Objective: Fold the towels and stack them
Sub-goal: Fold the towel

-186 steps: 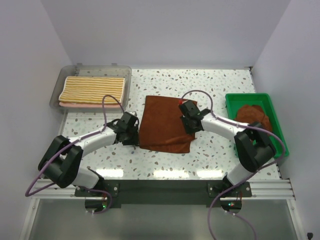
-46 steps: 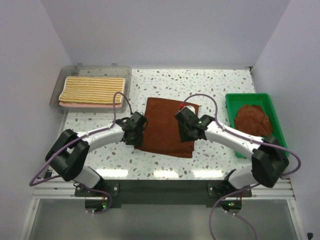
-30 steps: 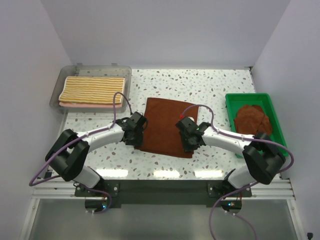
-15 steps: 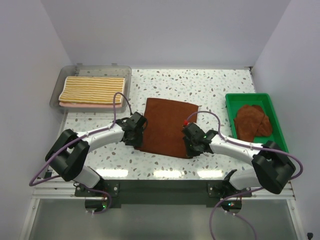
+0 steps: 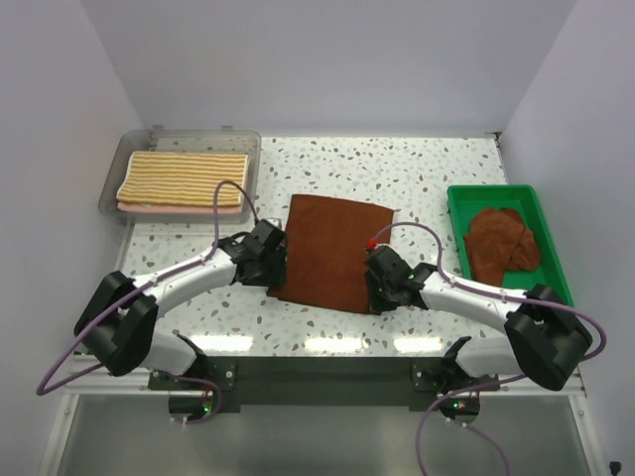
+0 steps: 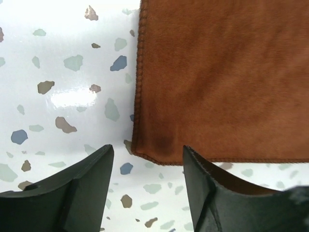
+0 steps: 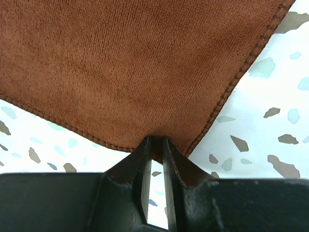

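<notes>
A rust-brown towel (image 5: 332,253) lies spread flat mid-table. My right gripper (image 5: 376,294) is at its near right corner, and in the right wrist view the gripper (image 7: 155,145) is shut on that corner of the towel (image 7: 130,63). My left gripper (image 5: 275,266) sits at the near left corner. In the left wrist view it (image 6: 147,164) stands open, with the towel's corner (image 6: 149,145) just ahead of the gap and not pinched. A second rust-brown towel (image 5: 501,241) lies crumpled in the green tray (image 5: 458,198). The striped towel (image 5: 184,176) rests folded on a pink towel (image 5: 174,208).
The clear grey bin (image 5: 114,183) with the two folded towels stands at the back left. The green tray is at the right edge of the speckled table (image 5: 397,169). White walls close in the back and sides.
The right gripper has drawn its towel corner toward the near edge, flattening the cloth. The left gripper has opened and let go of the near left corner.
</notes>
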Tool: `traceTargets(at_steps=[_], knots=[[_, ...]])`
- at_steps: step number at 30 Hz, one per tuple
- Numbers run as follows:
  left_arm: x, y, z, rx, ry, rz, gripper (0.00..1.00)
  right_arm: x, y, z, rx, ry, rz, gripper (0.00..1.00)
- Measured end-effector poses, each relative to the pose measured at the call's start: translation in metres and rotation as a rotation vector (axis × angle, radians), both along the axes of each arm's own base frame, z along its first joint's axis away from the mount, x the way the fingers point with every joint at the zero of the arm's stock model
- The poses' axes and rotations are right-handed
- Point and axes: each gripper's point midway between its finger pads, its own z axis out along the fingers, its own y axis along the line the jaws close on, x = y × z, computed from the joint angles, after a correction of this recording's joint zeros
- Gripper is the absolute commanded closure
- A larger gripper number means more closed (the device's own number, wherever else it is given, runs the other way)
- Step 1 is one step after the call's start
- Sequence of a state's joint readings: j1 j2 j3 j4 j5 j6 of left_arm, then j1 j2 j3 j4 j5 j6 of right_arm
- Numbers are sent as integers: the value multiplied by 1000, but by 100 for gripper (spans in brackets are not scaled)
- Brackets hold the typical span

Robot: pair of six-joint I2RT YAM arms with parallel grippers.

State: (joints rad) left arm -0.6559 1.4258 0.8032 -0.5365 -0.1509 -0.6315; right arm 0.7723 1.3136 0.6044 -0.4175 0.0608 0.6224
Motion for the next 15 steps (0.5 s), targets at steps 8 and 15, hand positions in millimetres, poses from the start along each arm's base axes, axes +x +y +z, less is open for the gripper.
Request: traceTargets(at_steps=[8, 15], knots=[[-4, -6, 16, -72, -31, -13, 49, 1, 1, 0, 8, -6, -3, 80], [-18, 2, -8, -26, 46, -20, 64, 1, 1, 0, 8, -6, -3, 80]])
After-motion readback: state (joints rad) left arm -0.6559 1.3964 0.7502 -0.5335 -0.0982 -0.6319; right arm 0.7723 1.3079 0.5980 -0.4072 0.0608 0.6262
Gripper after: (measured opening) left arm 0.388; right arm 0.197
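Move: The brown towel's near-left corner lies just under the left hand, about 2 cm back, 1 cm left and 3 cm below its fingertips. The towel's near-right corner is some 20 cm to the left hand's right and 5 cm back; its far-left corner is about 19 cm ahead and 4 cm right. From the right hand, the near-left corner is roughly 21 cm left and 4 cm ahead. The brown towel's near-left corner is what the left hand comes back to: the hand first lifts about 2 cm, then turns and sinks nearly 3 cm while drawing back some 2 cm, its fingers narrowing but still parted around the corner's edge. The right hand stays put, keeping its pinch on the near-right corner. ##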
